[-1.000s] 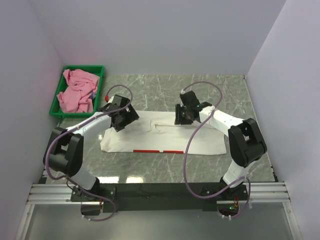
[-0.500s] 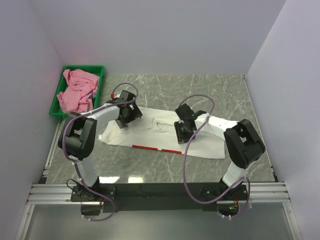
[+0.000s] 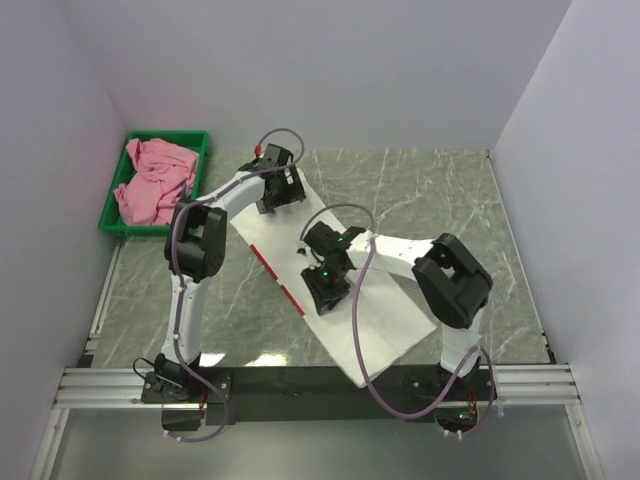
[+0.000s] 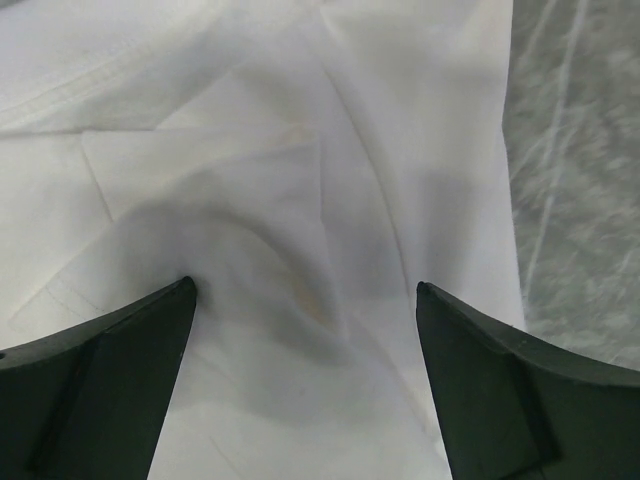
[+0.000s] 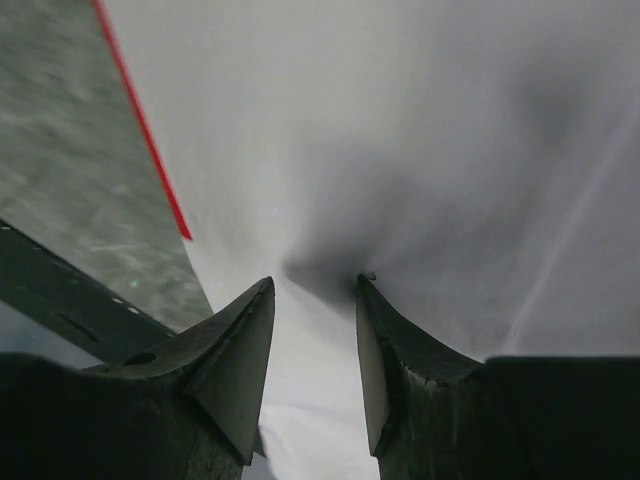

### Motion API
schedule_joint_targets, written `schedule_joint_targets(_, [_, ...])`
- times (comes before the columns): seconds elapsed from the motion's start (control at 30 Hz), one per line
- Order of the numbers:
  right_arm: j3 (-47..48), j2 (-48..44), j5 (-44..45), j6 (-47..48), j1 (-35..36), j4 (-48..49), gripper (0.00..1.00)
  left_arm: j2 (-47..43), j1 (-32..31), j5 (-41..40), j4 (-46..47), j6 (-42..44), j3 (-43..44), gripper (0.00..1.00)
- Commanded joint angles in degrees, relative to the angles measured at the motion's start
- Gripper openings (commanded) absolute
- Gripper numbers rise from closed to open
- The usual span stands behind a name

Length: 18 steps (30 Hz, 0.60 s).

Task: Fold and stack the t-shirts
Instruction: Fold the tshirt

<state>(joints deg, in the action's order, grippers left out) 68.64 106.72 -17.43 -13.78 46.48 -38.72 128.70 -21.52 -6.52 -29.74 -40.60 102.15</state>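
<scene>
The white t-shirt (image 3: 378,322) lies folded into a long strip, running diagonally from the far left towards the near edge, with a thin red line (image 3: 281,277) along its left side. My left gripper (image 3: 280,190) is at its far end, wide open, with both fingers resting on creased white fabric (image 4: 300,150) and nothing pinched between them. My right gripper (image 3: 325,288) is at the strip's middle, jaws half open, tips pressed down on the smooth cloth (image 5: 420,120), which dimples between them. The pink t-shirt (image 3: 155,182) lies crumpled in the tray.
The green plastic tray (image 3: 170,134) stands at the far left against the wall. The marble tabletop (image 3: 440,190) is bare to the right of the shirt. The black base rail (image 3: 300,380) runs just under the strip's near end.
The white strip has swung from lying across the table to a diagonal. My left gripper went farther away and right; my right gripper came nearer and left, both still on the cloth.
</scene>
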Motion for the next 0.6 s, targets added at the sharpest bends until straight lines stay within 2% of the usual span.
schedule_joint_targets(0.0, [5.17,4.81,-6.56,-0.89,2.38,-0.75,0.45,7.78,0.25,3.88,0.20,5.88,6.38,0.99])
schedule_joint_targets(0.1, [10.80,9.03,-8.05,-2.74,3.26,1.97,0.45,11.91,0.69,6.08,0.64,7.20,14.10,0.99])
schedule_joint_targets(0.33, [18.10,12.91,-7.18,-7.31,3.36,8.22,0.47,19.38,3.23,15.64,6.26,5.36,21.95,0.99])
schedule_joint_targets(0.43, [17.85,8.36,-4.20,-6.79,3.01,9.45,0.48,20.36,4.73,20.56,11.86,2.38,21.78,0.99])
schedule_joint_targets(0.57, [11.98,0.02,1.16,-7.05,1.08,10.50,0.50,18.96,6.66,24.70,18.47,-0.70,20.55,0.99])
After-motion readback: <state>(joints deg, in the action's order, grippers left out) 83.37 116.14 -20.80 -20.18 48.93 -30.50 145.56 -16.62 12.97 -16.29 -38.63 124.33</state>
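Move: The folded t-shirt lies aslant right under both hands. Its middle is about 22 cm back and 11 cm right of the left hand, and roughly 9 cm ahead and 3 cm right of the right hand. From the right hand, the red stripe on its edge lies some 8 cm ahead and 10 cm left, and its near corner, over the table's front edge, about 18 cm back and 8 cm right. The green bin stands about 30 cm left of the left hand, 6 cm farther out. Sweeping in opposite sideways directions, the hands keep working low on the t-shirt to turn it: the right pushes the near part left about 10 cm and forward a little, while the left drags the far end forward some 11 cm and 4 cm right. The left wrist turns over 20 degrees, rolling its left side down; both grippers stay open and rise about 2 cm, mostly late. ##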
